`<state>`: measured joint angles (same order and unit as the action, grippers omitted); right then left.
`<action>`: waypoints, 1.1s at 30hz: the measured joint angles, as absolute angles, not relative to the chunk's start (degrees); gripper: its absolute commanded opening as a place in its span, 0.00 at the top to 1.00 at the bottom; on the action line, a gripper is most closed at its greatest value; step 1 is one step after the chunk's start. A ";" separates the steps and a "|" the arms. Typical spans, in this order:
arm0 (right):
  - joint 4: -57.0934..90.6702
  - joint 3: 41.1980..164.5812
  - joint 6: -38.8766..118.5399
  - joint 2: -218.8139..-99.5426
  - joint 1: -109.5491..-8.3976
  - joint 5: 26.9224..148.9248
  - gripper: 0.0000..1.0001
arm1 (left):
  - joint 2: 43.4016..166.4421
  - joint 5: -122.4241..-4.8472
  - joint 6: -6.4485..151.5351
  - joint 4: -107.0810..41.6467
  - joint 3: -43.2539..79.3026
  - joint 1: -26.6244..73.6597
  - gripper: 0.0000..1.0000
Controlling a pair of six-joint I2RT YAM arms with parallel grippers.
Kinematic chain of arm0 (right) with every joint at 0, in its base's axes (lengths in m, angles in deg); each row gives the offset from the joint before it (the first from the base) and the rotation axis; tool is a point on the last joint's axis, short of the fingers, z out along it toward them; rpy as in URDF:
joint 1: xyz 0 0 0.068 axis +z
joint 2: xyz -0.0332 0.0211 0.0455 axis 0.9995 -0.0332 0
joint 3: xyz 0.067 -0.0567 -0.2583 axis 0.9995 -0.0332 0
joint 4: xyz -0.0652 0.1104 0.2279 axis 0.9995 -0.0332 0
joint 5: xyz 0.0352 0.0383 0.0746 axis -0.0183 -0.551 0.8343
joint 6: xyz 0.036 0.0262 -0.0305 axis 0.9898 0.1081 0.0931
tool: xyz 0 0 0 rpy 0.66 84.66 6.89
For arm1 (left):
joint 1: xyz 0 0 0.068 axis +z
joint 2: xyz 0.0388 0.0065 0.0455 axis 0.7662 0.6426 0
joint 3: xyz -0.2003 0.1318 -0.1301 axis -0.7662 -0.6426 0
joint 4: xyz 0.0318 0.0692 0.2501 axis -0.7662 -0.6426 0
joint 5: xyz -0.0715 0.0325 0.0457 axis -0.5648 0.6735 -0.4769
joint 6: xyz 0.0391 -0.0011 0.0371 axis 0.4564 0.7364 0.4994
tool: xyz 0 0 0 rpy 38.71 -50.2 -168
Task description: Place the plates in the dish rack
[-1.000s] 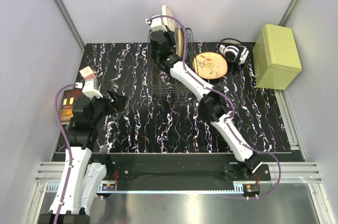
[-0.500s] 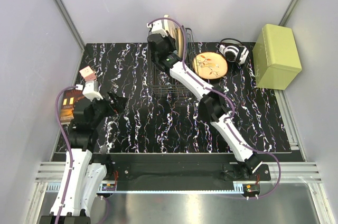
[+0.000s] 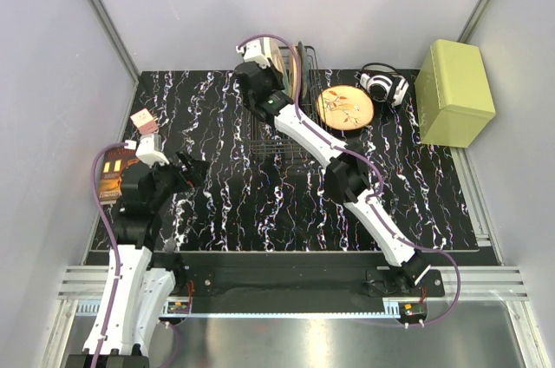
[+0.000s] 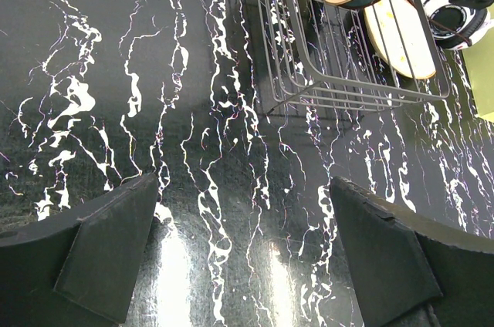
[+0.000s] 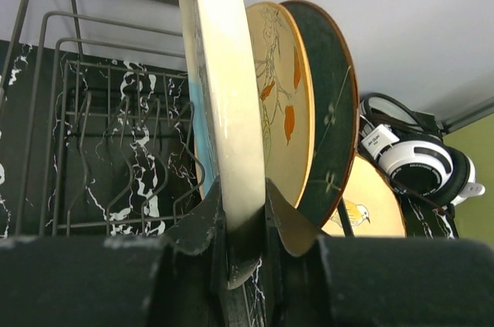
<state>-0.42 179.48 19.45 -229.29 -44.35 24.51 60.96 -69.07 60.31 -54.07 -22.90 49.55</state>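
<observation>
The black wire dish rack (image 3: pixel 279 129) stands at the back middle of the table. My right gripper (image 3: pixel 267 73) is shut on the rim of the cream plate with a light-blue segment (image 5: pixel 224 103), held upright over the rack's left side. An orange leaf-pattern plate (image 5: pixel 282 103) and the dark teal plate (image 5: pixel 333 111) stand upright in the rack just right of it. A second orange plate (image 3: pixel 344 108) lies flat on the table right of the rack. My left gripper (image 3: pixel 186 168) is open and empty, well above the table at the left; its wrist view shows the rack (image 4: pixel 347 88) far ahead.
White-and-black headphones (image 3: pixel 384 84) lie behind the flat plate. A yellow-green box (image 3: pixel 453 92) stands at the back right. A book (image 3: pixel 113 173) and a small pink box (image 3: pixel 143 120) sit at the left edge beside my left arm.
My right gripper has lowered the cream plate from above the rack down beside the upright orange plate, shifting slightly. My left arm has barely moved.
</observation>
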 measured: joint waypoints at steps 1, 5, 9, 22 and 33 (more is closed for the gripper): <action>-1.10 179.46 20.11 -229.31 -44.35 24.51 1.00 | 60.98 -69.07 60.31 -54.07 -22.90 49.55 0.01; -2.67 179.43 21.79 -230.23 -44.35 24.62 1.00 | 61.07 -69.07 60.33 -54.37 -22.90 49.55 0.01; -3.41 179.43 22.78 -231.72 -44.59 24.34 0.76 | 61.26 -69.07 60.33 -54.55 -22.90 49.55 0.01; -2.56 176.18 25.03 -229.56 -44.90 26.00 0.41 | 64.91 -69.09 60.33 -54.92 -22.33 49.55 0.01; -12.99 156.68 31.54 -203.24 -46.69 38.20 0.12 | 70.84 -63.67 65.36 -60.30 -12.69 49.55 0.01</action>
<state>-12.99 156.68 31.54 -203.24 -46.69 38.20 70.84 -63.67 65.36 -60.30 -12.69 49.55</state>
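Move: The right hand holds the cream-and-blue plate upright by its near rim, over its slot in the dish rack; the slot, taken at seated plate height, is some 8 cm ahead, 1 cm to the right and 4 cm lower. At about the same distance ahead, the standing flowered plate is 4 cm to the right and the dark green plate 7 cm. The flat plate lies 3 cm ahead, 18 cm right and 15 cm down. From the left hand the slot is roughly 37 cm ahead and 23 cm right, slightly below. The right hand lowers the pinched plate about 3.5 cm almost straight down into the rack, beside the flowered plate already standing there, then holds nearly still while its fingers spread and let go of the rim. Wide open, it pulls away from the plate, rising about 10 cm from its lowest point while drawing back 6 cm and drifting 4 cm right with a slight roll, as the empty left hand dips a little, then starts upward, forward and left. ##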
